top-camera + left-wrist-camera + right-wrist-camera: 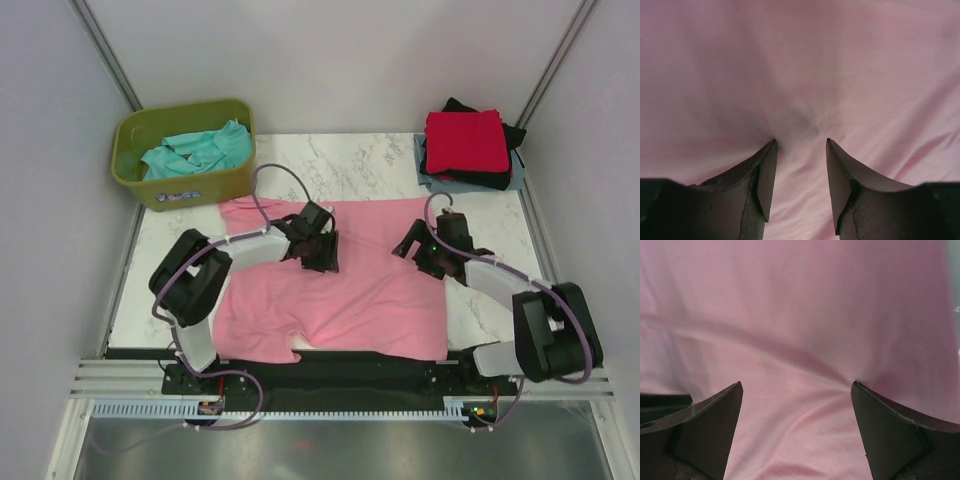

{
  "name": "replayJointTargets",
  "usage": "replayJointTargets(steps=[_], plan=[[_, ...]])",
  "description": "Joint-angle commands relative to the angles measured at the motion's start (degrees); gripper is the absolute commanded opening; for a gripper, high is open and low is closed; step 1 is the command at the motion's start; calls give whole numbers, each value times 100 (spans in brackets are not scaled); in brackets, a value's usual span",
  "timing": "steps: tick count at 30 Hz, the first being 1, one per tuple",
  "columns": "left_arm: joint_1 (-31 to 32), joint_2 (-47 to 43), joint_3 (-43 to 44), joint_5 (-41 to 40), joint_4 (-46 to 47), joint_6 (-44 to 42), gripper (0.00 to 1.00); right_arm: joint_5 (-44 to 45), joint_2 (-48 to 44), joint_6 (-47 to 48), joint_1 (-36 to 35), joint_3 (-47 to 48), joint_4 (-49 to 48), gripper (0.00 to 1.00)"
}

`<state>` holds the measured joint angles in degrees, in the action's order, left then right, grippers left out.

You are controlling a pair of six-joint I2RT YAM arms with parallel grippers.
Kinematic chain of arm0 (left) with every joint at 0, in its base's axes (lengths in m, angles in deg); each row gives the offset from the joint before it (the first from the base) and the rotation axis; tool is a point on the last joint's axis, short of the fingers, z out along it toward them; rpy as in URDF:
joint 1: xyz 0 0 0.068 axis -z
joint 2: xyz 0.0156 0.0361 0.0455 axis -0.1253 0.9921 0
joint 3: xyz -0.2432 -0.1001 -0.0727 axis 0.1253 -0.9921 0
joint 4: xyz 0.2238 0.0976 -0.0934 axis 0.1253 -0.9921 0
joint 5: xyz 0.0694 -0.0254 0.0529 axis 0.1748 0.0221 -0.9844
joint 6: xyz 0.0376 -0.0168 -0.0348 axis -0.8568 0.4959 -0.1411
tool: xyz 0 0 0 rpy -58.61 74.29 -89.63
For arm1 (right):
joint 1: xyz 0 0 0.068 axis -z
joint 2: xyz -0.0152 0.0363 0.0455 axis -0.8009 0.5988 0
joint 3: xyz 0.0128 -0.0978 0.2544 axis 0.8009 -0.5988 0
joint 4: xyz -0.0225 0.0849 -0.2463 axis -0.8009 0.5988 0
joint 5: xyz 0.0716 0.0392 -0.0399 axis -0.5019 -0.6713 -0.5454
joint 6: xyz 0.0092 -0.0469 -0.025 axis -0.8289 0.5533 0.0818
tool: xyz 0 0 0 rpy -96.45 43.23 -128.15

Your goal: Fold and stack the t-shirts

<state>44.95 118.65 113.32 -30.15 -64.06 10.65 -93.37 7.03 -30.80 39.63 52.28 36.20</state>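
A large pink t-shirt lies spread over the middle of the marble table. My left gripper stands on its middle, jaws partly open, tips pressed into the cloth, which puckers between them. My right gripper stands on the shirt's right side, open wide, tips resting on wrinkled pink cloth with nothing pinched. At the back right is a folded stack: a red t-shirt on top, a black one under it, a grey-blue one lowest. A teal t-shirt lies crumpled in the tub.
The olive-green plastic tub stands at the back left corner of the table. Grey walls close in both sides. The pink shirt's near hem hangs over the table's front edge by the arm bases.
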Motion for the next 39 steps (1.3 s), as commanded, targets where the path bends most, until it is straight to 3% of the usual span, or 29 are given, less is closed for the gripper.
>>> replayJointTargets(steps=[1,5,9,13,16,19,20,25,30,33,39], plan=[[740,314,424,255,496,697,51,738,-667,-133,522,-443,1182,98],[1732,998,1161,544,813,1119,51,1239,-1232,-46,1102,-479,1597,98],[2077,1378,1909,1150,1217,1322,52,1224,-1339,358,2278,-357,1659,98],[2122,1133,2507,1082,929,1112,53,909,-1092,623,2317,293,1817,98],[2025,606,2971,380,-18,236,55,643,-1100,894,2316,601,1896,98],[1587,-25,3071,-446,-838,-310,58,424,-1162,1184,2264,856,1975,98],[1177,-176,2975,-613,-918,-373,58,362,-1188,1247,2220,918,2001,98],[-188,-617,2245,-859,-1068,-838,58,466,-1601,1370,1439,1243,2133,98],[-901,181,2664,-1107,-1129,-1358,57,599,-1523,1238,411,1367,2142,98],[-1086,918,3226,-1343,-1462,-1455,55,546,-1408,1186,234,1341,2168,98],[-1201,1553,3615,-1511,-1604,-1490,55,581,-1470,1317,198,1182,2169,98]])
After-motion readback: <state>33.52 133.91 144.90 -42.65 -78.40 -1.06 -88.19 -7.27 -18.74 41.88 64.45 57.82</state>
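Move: Both grippers are down on the pink t-shirt. Its middle lies about 4 cm back from and 1 cm right of the left hand, and some 20 cm left of and 7 cm back from the right. From the left hand, the t-shirt's far left corner is about 19 cm ahead and 28 cm left, with the green bin some 29 cm ahead and 40 cm left. The folded stack stands roughly 30 cm ahead of the right hand and 18 cm to its right. Keep both open grippers down on the pink t-shirt and drag it right, the left sweeping about 21 cm and also drawing back, the right about 16 cm. Then lift both clear: carry the left in a high arc forward and left, then down over the shirt's far left part, and raise the right some 10 cm while easing it back left. ##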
